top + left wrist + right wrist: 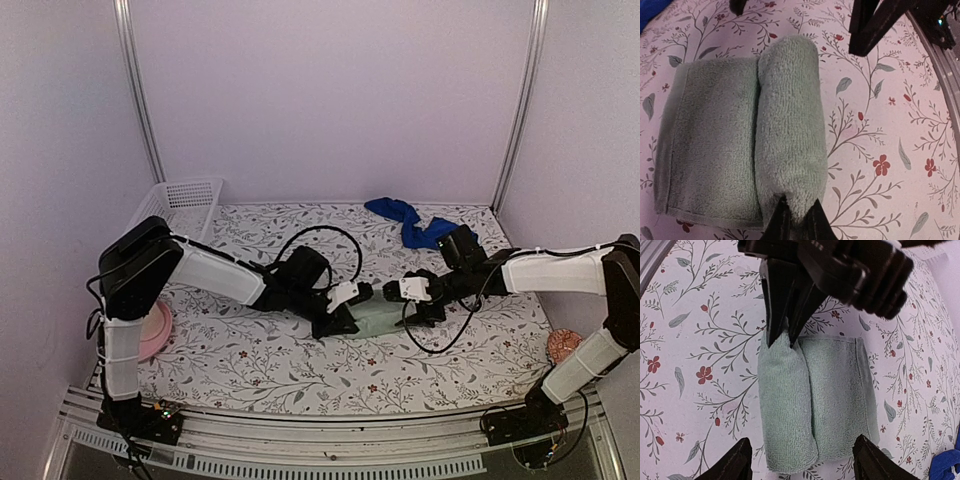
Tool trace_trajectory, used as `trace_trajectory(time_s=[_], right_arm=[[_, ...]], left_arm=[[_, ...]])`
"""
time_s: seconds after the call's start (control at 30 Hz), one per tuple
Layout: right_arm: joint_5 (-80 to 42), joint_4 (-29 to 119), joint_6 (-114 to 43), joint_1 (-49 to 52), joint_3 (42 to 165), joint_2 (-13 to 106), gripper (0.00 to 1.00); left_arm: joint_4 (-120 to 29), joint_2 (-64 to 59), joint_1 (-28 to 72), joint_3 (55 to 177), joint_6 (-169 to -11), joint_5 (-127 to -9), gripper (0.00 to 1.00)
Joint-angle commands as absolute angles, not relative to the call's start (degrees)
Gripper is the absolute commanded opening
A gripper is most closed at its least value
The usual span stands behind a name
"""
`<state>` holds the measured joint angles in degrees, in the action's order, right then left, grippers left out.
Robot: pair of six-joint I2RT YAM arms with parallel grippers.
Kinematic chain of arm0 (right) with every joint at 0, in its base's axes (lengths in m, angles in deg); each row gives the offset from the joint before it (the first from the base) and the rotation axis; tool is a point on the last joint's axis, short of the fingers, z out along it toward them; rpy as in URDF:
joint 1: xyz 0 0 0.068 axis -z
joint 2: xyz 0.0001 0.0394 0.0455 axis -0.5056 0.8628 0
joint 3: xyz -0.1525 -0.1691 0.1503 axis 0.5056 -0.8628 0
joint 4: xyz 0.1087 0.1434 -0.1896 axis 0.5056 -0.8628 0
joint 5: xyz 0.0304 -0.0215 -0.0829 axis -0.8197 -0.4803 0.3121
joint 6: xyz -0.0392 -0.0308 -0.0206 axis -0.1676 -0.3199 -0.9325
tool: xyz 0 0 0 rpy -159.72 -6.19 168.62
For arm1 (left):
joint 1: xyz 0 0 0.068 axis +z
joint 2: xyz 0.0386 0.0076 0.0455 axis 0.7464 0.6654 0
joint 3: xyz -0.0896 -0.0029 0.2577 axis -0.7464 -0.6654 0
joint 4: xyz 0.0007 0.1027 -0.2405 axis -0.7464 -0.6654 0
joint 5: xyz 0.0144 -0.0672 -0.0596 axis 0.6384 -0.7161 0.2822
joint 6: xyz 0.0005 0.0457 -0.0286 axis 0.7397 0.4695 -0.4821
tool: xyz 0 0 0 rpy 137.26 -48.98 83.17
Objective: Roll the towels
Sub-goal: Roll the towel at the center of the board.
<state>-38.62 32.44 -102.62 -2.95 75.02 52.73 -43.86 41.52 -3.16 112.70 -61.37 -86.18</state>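
The small sage-green towel (385,318) lies mid-table, partly rolled: a thick roll (790,120) sits beside a flat unrolled part (710,145). My left gripper (795,209) is shut on the near end of the roll, and its fingers (782,332) show pinching that end in the right wrist view. Open at the towel's other end is my right gripper (800,462), its fingertips (735,460) wide apart on either side of the cloth and holding nothing. The royal-blue towel (408,222) lies crumpled at the back right.
A white basket (185,200) stands at the back left. A pink plate (155,332) lies by the left arm's base. A small pinkish object (563,345) sits at the right edge. Cables loop over the floral tablecloth (270,365) near both wrists.
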Motion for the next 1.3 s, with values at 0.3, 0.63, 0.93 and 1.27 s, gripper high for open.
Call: trace_trajectory(time_s=[0.3, 0.63, 0.93, 1.27], right_arm=[[-36.32, 38.04, -109.92, -7.14, 71.17, 52.95, 0.65], [-31.31, 39.59, -109.3, -7.92, 71.49, 57.83, 0.6], [-26.16, 41.39, -106.02, -7.87, 73.19, 62.01, 0.5], [-27.38, 32.45, -103.84, -7.87, 78.62, 65.6, 0.17]], left_arm=[[-50.03, 48.08, 0.28, 116.22, -67.23, -93.92, 0.02], [-51.34, 49.56, 1.17, 117.42, -67.99, -96.51, 0.04], [-51.41, 49.52, 1.67, 117.38, -67.92, -97.53, 0.1], [-45.42, 43.46, 2.19, 112.33, -68.09, -94.5, 0.55]])
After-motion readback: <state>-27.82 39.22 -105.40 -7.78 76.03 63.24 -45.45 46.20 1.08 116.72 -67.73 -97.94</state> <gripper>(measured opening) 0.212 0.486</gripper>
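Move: The rolled part's right end lies about 6 cm below the open right hand, 2 cm to its left and 1 cm ahead. From that hand the flat, unrolled part is centred some 7 cm ahead, 9 cm left and 7 cm down; the blue towel is roughly 23 cm straight ahead and 8 cm down. The left hand still pinches the roll's left end right at its fingers, the right end some 13 cm to its right, about level ahead. Back about 2 cm and slightly left, then down nearly 6 cm while easing about 3 cm forward, the right hand comes onto the roll's right end and closes its fingers from wide to a pinch across it. The left hand keeps its grip, turning some 13 degrees forward about the roll's length with barely any travel, then opens about halfway around the left end. ##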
